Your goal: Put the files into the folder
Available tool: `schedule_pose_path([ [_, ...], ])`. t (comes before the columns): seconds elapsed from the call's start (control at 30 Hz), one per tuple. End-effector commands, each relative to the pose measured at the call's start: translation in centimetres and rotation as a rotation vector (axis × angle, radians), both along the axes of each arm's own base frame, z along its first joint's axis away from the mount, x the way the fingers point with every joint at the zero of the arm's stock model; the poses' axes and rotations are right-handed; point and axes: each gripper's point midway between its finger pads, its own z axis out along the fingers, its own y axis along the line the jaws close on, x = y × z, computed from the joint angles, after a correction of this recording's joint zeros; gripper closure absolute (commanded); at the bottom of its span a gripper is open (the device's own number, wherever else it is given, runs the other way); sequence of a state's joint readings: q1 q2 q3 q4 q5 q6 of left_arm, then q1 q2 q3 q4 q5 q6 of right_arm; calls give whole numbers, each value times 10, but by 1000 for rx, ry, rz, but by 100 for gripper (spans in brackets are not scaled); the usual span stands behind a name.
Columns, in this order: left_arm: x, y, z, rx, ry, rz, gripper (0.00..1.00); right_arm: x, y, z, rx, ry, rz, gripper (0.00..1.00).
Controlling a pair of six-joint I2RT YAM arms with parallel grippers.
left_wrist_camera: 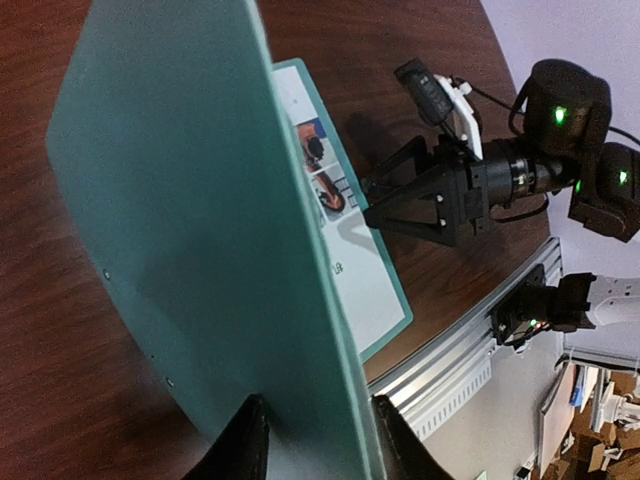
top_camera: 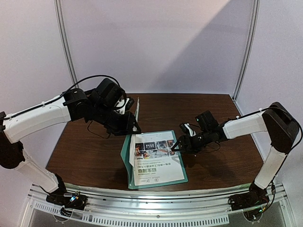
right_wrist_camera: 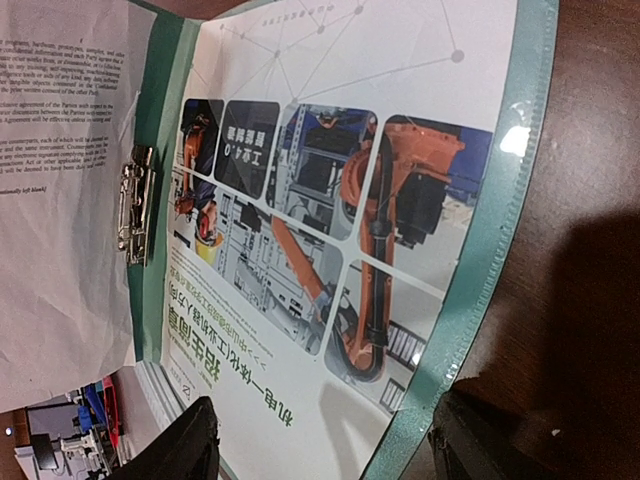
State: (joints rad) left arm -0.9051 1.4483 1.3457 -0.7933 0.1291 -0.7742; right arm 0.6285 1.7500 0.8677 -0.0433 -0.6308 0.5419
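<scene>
The teal folder (top_camera: 183,176) lies open on the table, its back cover flat. A colour-photo sheet (top_camera: 156,161) (right_wrist_camera: 330,200) rests on that cover. The front cover (left_wrist_camera: 190,200) stands raised, almost upright. My left gripper (top_camera: 134,128) (left_wrist_camera: 318,405) straddles its free edge, fingers well apart on either side of the thin card. A white text sheet (right_wrist_camera: 60,200) leans against the raised cover's inside, beside the metal clip (right_wrist_camera: 135,205) at the spine. My right gripper (top_camera: 177,145) (right_wrist_camera: 322,405) hovers open over the colour sheet's right edge and the folder rim (right_wrist_camera: 490,230), holding nothing.
The dark wooden table (top_camera: 85,156) has a silver rail (top_camera: 156,194) along its near edge, where both arm bases stand. Pale booth walls with metal poles (top_camera: 66,47) close in the back and sides.
</scene>
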Motion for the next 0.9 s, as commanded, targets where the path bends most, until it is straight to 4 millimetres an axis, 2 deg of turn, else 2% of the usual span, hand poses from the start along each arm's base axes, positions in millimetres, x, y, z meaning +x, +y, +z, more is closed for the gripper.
schedule_pose_path([
  [0.0,2,-17,-10,-36,2,-41,62,-27,-20,-30,-120,110,-9,27],
  [0.3,3,-44,-4,-112,4,-68,44,-26,-21,-27,-125,99,-9,27],
  [0.5,1,-57,-4,-142,19,-87,38,-25,-24,-23,-138,82,-11,27],
  [0.67,-2,-74,11,-234,19,-120,33,-25,-25,-22,-142,74,-14,27],
  [0.87,-4,-80,14,-267,26,-131,30,-22,-28,-20,-159,59,-28,27],
])
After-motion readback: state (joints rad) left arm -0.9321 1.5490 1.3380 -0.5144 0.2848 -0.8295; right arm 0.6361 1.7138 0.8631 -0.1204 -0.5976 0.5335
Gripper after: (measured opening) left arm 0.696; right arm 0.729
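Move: The folder's raised cover stands nearly upright between the left hand's open fingers, its middle about 10 cm below them and 2 cm to their left. It is going over onto the poster page, level with this hand, roughly 8 cm right and 20 cm below. The spine lies some 5 cm left and 19 cm below, also level. From the right hand, the poster page lies about 9 cm left, 4 cm back and 3 cm lower. The folder's raised cover is pushed over to the right by the left hand, which travels some 6 to 7 cm rightward towards the poster page, dipping slightly before rising at the end. Its fingers spread from about a third to well open, letting the cover's edge out and ending against its outer face, while the wrist swings them about 10 degrees up to the right. ##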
